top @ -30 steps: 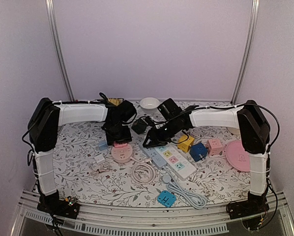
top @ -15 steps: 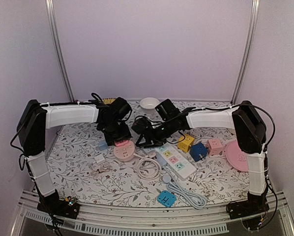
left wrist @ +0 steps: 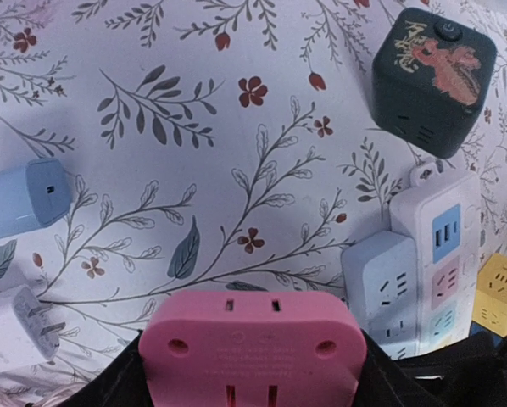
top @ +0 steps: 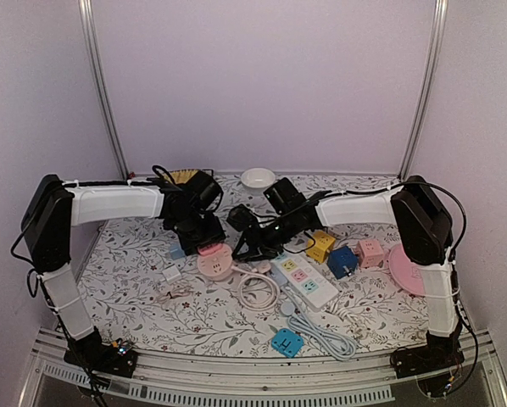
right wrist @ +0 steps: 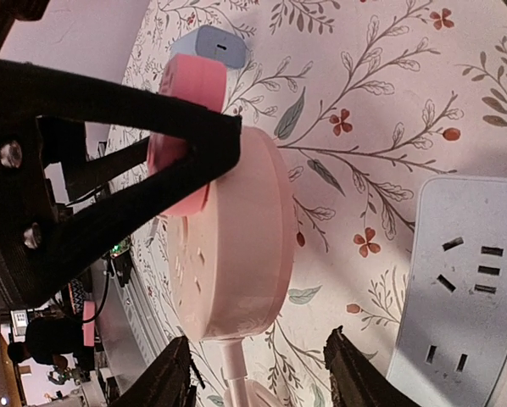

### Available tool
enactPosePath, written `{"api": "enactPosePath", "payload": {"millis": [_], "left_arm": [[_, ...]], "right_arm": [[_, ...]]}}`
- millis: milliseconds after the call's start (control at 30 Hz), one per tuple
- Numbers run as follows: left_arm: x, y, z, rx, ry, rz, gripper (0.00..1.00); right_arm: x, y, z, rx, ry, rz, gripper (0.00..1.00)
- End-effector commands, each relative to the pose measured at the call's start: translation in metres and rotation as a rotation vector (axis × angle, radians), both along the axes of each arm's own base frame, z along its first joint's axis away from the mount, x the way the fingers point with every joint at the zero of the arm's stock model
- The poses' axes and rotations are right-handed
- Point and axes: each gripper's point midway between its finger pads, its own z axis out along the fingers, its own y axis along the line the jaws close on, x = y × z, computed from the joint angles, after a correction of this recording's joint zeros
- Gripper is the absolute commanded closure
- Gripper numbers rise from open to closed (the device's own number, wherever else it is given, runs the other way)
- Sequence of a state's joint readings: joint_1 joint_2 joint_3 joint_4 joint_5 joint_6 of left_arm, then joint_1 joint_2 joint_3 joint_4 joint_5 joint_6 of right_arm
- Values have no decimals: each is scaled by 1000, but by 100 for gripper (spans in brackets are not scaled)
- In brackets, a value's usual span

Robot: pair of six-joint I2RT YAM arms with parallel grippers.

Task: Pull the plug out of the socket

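A pink plug [left wrist: 252, 339] sits against the face of a round pale-pink socket [right wrist: 236, 237], left of the table's middle [top: 213, 267]. My left gripper [top: 204, 239] is shut on the plug, and its black fingers [left wrist: 122, 386] press both of the plug's sides. From the right, my right gripper [right wrist: 266, 373] stands open at the socket's edge. Its fingertips straddle the socket's white cable [right wrist: 234, 373] without touching the socket. I cannot tell whether the plug's prongs are still inside.
A white power strip [top: 300, 275] with pastel outlets lies just right of the socket. Its coiled cable [top: 258, 292] lies in front. A black cube [left wrist: 431, 80], yellow [top: 320, 246], blue [top: 342, 260] and pink [top: 370, 252] cubes, a pink disc [top: 410, 267] and small adapters [top: 170, 274] lie around.
My right gripper has opened and moved left, from over the power strip to the round socket's edge. The left arm has shifted slightly, still gripping the pink plug.
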State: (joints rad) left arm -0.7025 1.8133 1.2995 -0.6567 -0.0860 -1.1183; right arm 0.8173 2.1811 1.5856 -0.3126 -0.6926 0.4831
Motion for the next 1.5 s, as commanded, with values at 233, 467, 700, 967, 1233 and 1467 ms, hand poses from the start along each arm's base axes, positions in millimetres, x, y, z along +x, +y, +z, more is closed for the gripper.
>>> {"api": "enactPosePath", "payload": {"millis": [233, 467, 700, 967, 1233, 1467], "left_arm": [[-19, -1, -9, -29, 28, 36, 80], [-22, -1, -16, -31, 51, 60, 78], [-17, -2, -17, -33, 45, 82, 72], [-12, -1, -18, -21, 24, 89, 55], [-8, 4, -17, 33, 0, 66, 45], [-9, 9, -9, 92, -24, 52, 46]], "right_arm": [[13, 7, 32, 56, -110, -38, 52], [-16, 30, 29, 131, -33, 66, 64], [-23, 44, 13, 151, 49, 96, 80], [-27, 46, -35, 104, 199, 64, 91], [-29, 43, -61, 53, 287, 13, 94], [-27, 39, -66, 28, 297, -19, 94]]}}
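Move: The round pink socket, with the pink plug in the left hand's grip still on it, has its middle about 6 cm left of the right hand, 2 cm back and 2 cm lower; the plug is some 8 cm left and 1 cm ahead. From the right hand, the light blue strip lies 5 cm right, 1 cm back, the coiled cable 5 cm right, 8 cm back, both some 6 cm below. From the left hand, the socket's middle is 3 cm back, 1 cm right and 3 cm down. The socket is carried down about 3 cm and back 2 by the left hand, which keeps its pinch on the plug. After a slight forward drift, the right hand goes about 5 cm left and 3 back, rising first, then dipping over the socket's rim; its fingers shut almost fully and the tips come down onto the socket's upper face beside the plug, the wrist rolling some 15 degrees. ##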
